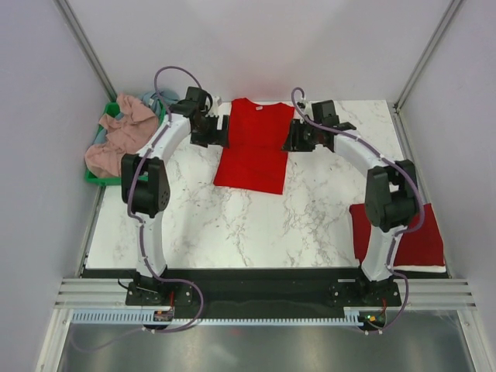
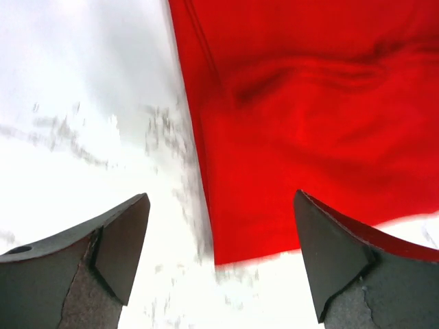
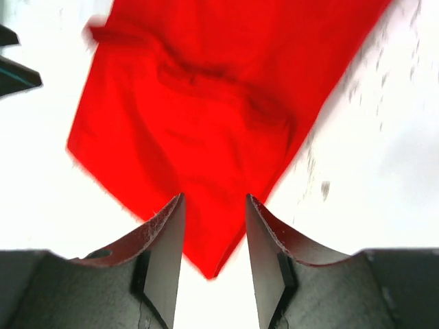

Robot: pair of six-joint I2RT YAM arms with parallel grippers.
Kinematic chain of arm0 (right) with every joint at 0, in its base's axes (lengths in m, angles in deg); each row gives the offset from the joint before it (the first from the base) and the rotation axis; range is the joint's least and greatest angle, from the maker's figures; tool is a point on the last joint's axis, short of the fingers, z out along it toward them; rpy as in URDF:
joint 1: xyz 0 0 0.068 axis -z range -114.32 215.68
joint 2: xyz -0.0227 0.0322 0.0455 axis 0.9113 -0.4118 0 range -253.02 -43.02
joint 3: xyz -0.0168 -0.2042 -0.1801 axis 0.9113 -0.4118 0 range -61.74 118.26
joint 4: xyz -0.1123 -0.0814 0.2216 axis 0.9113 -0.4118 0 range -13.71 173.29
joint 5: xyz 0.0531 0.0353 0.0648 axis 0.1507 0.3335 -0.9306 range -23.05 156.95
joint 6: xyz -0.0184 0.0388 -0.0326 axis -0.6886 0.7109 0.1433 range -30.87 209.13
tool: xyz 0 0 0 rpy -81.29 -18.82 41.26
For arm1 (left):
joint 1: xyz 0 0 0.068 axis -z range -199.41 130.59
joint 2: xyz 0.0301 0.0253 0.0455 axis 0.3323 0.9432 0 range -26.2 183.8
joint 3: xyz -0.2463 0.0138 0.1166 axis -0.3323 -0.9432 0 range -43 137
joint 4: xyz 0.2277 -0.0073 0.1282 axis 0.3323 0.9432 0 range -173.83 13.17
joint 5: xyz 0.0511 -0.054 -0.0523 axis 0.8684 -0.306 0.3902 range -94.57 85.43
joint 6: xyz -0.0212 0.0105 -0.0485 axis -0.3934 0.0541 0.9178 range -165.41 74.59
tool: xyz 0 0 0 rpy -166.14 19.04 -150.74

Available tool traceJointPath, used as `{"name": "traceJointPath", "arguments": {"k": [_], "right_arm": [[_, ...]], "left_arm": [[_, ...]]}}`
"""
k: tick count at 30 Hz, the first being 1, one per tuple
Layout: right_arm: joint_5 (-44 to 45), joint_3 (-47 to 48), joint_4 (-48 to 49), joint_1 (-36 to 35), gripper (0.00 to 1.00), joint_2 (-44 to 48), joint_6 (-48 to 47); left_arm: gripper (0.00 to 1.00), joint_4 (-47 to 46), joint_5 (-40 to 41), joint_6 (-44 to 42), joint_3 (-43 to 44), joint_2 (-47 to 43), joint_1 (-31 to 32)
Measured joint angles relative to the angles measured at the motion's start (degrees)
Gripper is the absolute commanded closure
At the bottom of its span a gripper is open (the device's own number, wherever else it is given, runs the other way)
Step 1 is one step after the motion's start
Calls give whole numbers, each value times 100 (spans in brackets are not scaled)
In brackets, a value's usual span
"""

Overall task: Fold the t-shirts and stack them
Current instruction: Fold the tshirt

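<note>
A bright red t-shirt (image 1: 254,147) lies flat at the back middle of the marble table (image 1: 232,225), its sides folded in to a narrow strip. My left gripper (image 1: 219,132) hovers at its left edge, jaws wide open and empty. In the left wrist view the left gripper (image 2: 221,205) frames a corner of the red t-shirt (image 2: 309,123). My right gripper (image 1: 293,138) sits at the shirt's right edge, open. In the right wrist view the right gripper (image 3: 215,199) has the red t-shirt (image 3: 206,110) lying loose below the gap.
A folded red t-shirt (image 1: 411,236) lies at the table's right edge beside the right arm. A green bin (image 1: 105,147) at the back left holds a dusty pink shirt (image 1: 124,136) and a grey-blue one (image 1: 159,98). Walls enclose the table.
</note>
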Motion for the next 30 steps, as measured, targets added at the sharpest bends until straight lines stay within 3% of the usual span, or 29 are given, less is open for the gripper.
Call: {"name": "traceJointPath", "arguments": {"k": [6, 13, 25, 30], "right_arm": [[-466, -1440, 125, 142, 50, 1073, 527], [-1241, -2780, 356, 293, 48, 822, 1519], [-1790, -2935, 1078, 251, 48, 487, 2227], [-1923, -2931, 1193, 186, 47, 256, 2424]], "left_arm": [[16, 142, -855, 11, -1182, -1174, -459], [21, 354, -2015, 138, -2225, -861, -1038], [31, 343, -2761, 424, -2393, -297, -988], [31, 376, -2953, 542, -2347, -149, -992]]}}
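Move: Both hands hang empty and open over the shirt's middle. The shirt's near left corner lies about 13 cm back of the left hand, laterally level with it and 8 cm below; the collar is some 11 cm ahead and 9 cm right, and the green basket about 25 cm left, 2 cm back. From the right hand, the near right corner is roughly 13 cm back, 3 cm left and 10 cm below, the collar 13 cm ahead and 7 cm left. Both hands draw back together some 12 to 13 cm along the shirt's sides to its near corners, the left first rising about 3 cm and swinging outward before it sinks beside its corner, the right lifting barely a centimetre before dropping well below its starting height and easing slightly left. As they come down, each wrist swings its fingertips back towards the base by about 30 degrees and inward towards the other hand, the left fingers narrowing somewhat from wide open and the right ones staying half open, with no grip on the cloth yet. ##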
